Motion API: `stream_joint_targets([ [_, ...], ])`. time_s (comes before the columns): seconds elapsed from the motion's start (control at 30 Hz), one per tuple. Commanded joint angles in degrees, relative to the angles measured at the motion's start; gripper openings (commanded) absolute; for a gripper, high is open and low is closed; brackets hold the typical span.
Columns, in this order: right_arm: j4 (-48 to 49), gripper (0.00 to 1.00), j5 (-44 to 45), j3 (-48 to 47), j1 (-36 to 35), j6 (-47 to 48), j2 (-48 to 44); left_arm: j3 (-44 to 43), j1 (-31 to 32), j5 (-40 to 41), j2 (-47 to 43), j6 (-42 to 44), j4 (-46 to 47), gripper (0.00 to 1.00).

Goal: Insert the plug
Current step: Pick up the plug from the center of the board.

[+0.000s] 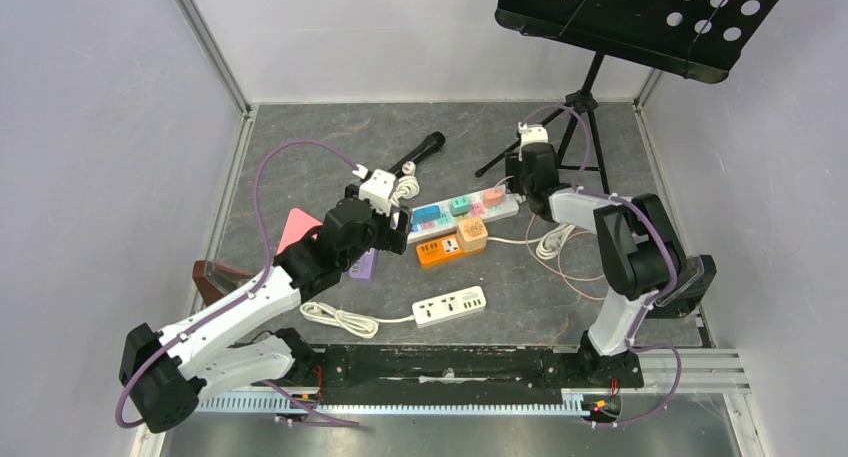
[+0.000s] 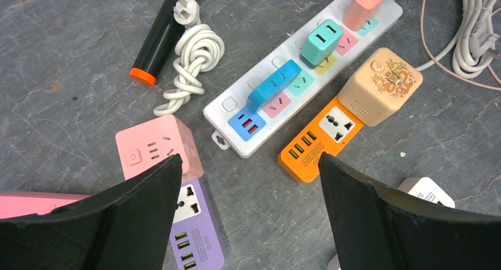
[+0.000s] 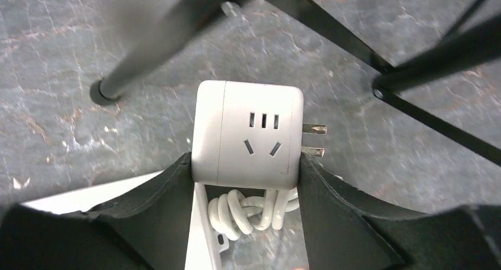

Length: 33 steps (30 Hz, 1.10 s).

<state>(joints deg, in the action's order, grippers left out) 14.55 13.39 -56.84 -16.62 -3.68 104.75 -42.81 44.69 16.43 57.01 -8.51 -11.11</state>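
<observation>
The plug is a white cube adapter (image 3: pixel 248 134) with two metal prongs (image 3: pixel 313 140) sticking out to its right. My right gripper (image 3: pixel 245 162) is shut on it, a finger pressed against each side, over a knotted white cord (image 3: pixel 251 214) and the edge of the white power strip (image 3: pixel 201 240). In the top view that gripper (image 1: pixel 530 172) hangs at the strip's far right end (image 1: pixel 505 209), hiding the cube. My left gripper (image 2: pixel 251 163) is open and empty, above bare floor between the purple strip (image 2: pixel 195 228) and the orange strip (image 2: pixel 307 149).
The long white strip (image 2: pixel 233 104) carries blue (image 2: pixel 275 87), teal (image 2: pixel 321 41) and salmon (image 2: pixel 363 4) plugs. A tan cube (image 2: pixel 381 84) sits on the orange strip; a pink cube (image 2: pixel 153 149) tops the purple one. Music-stand legs (image 3: pixel 165 39) cross just beyond the right gripper. A small white strip (image 1: pixel 450 305) lies near the front.
</observation>
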Motion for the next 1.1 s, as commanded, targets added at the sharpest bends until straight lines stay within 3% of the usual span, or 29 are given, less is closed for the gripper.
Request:
stream_joint_targets([
  [0.0, 1.3, 0.36, 4.7, 3.2, 0.1, -0.1, -8.9, -2.0, -0.3, 0.4, -0.8, -2.4, 0.1, 0.91],
  [0.43, 1.9, 0.38, 5.4, 6.1, 0.4, -3.3, -20.7, -1.8, -0.3, -0.1, -1.8, -3.3, 0.5, 0.91],
  [0.63, 0.9, 0.38, 1.3, 5.2, 0.6, -4.6, -24.6, -1.8, -0.3, -0.2, -2.3, -3.4, 0.6, 0.91],
  [0.83, -4.0, 0.37, -12.4, 3.8, 0.6, -8.3, -30.2, -2.1, -0.3, -1.4, -2.7, -3.8, 0.9, 0.91],
  [1.07, -4.1, 0.37, -33.3, 10.0, 0.6, -20.0, -40.6, -2.4, -0.3, -8.9, -4.5, -2.2, 3.0, 0.91],
])
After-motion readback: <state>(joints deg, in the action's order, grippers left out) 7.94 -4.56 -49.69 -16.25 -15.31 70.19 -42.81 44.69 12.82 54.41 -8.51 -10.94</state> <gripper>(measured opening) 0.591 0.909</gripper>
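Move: Beyond the right end of the white power strip, the right hand already grips the white plug close to table level. The strip's middle lies about 13 cm to its left and 9 cm back, with the pink plug some 5 cm left and 5 cm back, the wooden plug roughly 10 cm left and 13 cm back, and the stand foot about 9 cm left, level with it. From the left hand, the strip's middle is about 9 cm ahead, 12 cm right and 14 cm below. Drawing back slightly and rightward off the spot beside the stand foot, the right hand then climbs steeply, some 18 cm in all, keeping its hold on the white plug. It ends about 8 cm farther back, swinging left late towards the space above the power strip while the fingers tip up and the hand's left side rolls upward by some 20 degrees. ##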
